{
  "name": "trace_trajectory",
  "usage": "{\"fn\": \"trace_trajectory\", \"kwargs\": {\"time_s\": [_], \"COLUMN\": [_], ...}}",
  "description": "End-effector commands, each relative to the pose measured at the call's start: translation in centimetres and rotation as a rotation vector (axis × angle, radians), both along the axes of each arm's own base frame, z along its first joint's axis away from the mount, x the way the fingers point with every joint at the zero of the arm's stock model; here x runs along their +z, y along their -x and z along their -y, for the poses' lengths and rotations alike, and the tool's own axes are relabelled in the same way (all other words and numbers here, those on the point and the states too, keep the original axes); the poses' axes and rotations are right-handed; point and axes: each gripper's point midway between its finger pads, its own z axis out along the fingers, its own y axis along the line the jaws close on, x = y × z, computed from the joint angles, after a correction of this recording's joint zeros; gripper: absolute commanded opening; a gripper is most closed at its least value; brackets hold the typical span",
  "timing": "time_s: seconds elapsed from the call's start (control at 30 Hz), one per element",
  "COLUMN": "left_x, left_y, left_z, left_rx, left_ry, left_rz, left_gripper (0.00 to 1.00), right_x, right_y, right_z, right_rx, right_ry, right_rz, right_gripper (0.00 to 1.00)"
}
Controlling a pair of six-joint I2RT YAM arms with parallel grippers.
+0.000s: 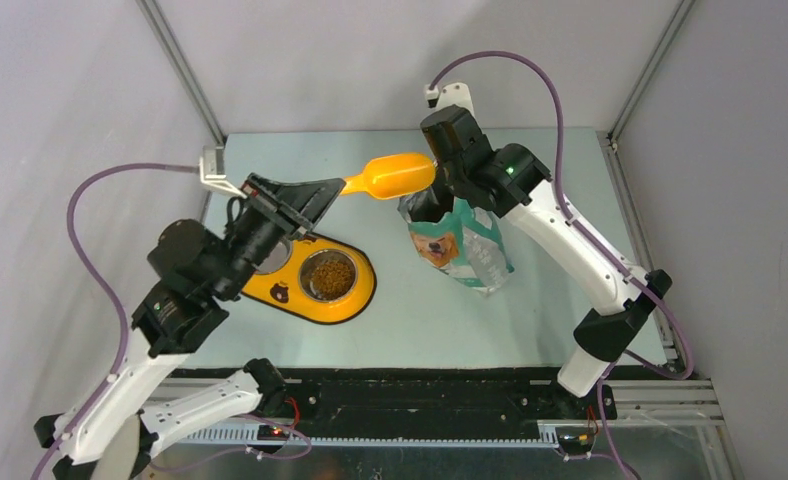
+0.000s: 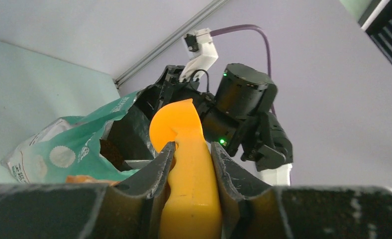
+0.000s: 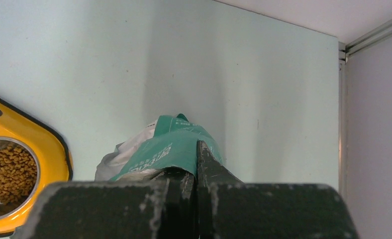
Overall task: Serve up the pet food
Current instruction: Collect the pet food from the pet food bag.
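Pet food (image 1: pixel 327 275) fills the right steel bowl of a yellow feeder tray (image 1: pixel 358 300); the kibble (image 3: pixel 7 172) also shows at the left of the right wrist view. My left gripper (image 1: pixel 328 190) (image 2: pixel 193 144) is shut on the handle of an orange scoop (image 1: pixel 390 176) (image 2: pixel 184 124), held level above the table with its cup at the mouth of the green-and-white bag (image 1: pixel 462 248) (image 2: pixel 69 149). Brown kibble (image 2: pixel 112 153) shows inside the bag's opening. My right gripper (image 1: pixel 438 195) (image 3: pixel 196 160) is shut on the bag's (image 3: pixel 171 144) top edge, holding it upright.
The tray's left bowl (image 1: pixel 275 260) is partly hidden under my left wrist. Metal frame posts (image 1: pixel 185 75) rise at the table's back corners, and a rail (image 1: pixel 630 200) runs along its right edge. Grey walls close in the sides.
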Motion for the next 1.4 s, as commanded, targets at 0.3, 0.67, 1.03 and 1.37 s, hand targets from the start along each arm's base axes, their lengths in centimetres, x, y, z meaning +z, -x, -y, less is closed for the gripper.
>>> {"fn": "trace_trajectory", "kwargs": {"time_s": [0.3,0.67,1.03,1.37], "left_x": [-4.9,-7.3,-10.6,-17.0], "left_y": [-4.8,-5.4,-6.2,-7.5], "left_z": [0.8,2.8,7.2,6.9], "left_rx": [0.161,0.108,0.117,0.246], "left_ry": [-0.181,-0.251,-0.570,-0.778], "left_rz": [-0.184,-0.262,-0.420,-0.582], "left_gripper": [0.00,0.00,0.00,0.00], "right_x": [9.0,8.6,8.6,8.5], "right_y": [0.6,1.1,1.6,2.5], "right_z": [1.0,2.4,3.7,4.7], "right_rx": [-0.042,-0.061,-0.200,-0.215], "right_ry": [-0.320,-0.303,-0.203,-0.143], "right_rz": [0.269,0.284,0.355,0.403], "right_gripper": [0.00,0.00,0.00,0.00]}}
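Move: Forward and to the right of the left hand, the open mouth of the pet food bag lies about 13 cm ahead, 14 cm right and 18 cm lower; this hand already grips the orange scoop, its bowl pointing that way. The filled bowl is roughly 5 cm ahead, 7 cm left and 46 cm below, the empty bowl some 9 cm ahead and 20 cm left at that same level. For the right hand, pinching the bag's rim, the mouth is about 5 cm back, 4 cm left and 6 cm below. Dipping the scoop into the bag's mouth, the left hand goes down some 16 cm, right about 11 cm and forward 8 cm, easing down and forward first, then swinging right and plunging steeply. Its wrist rolls and tips the fingers from slightly upward to well downward, grip unchanged. The right hand keeps its pinch on the rim, drawing back some 2 cm and tilting up slightly. ##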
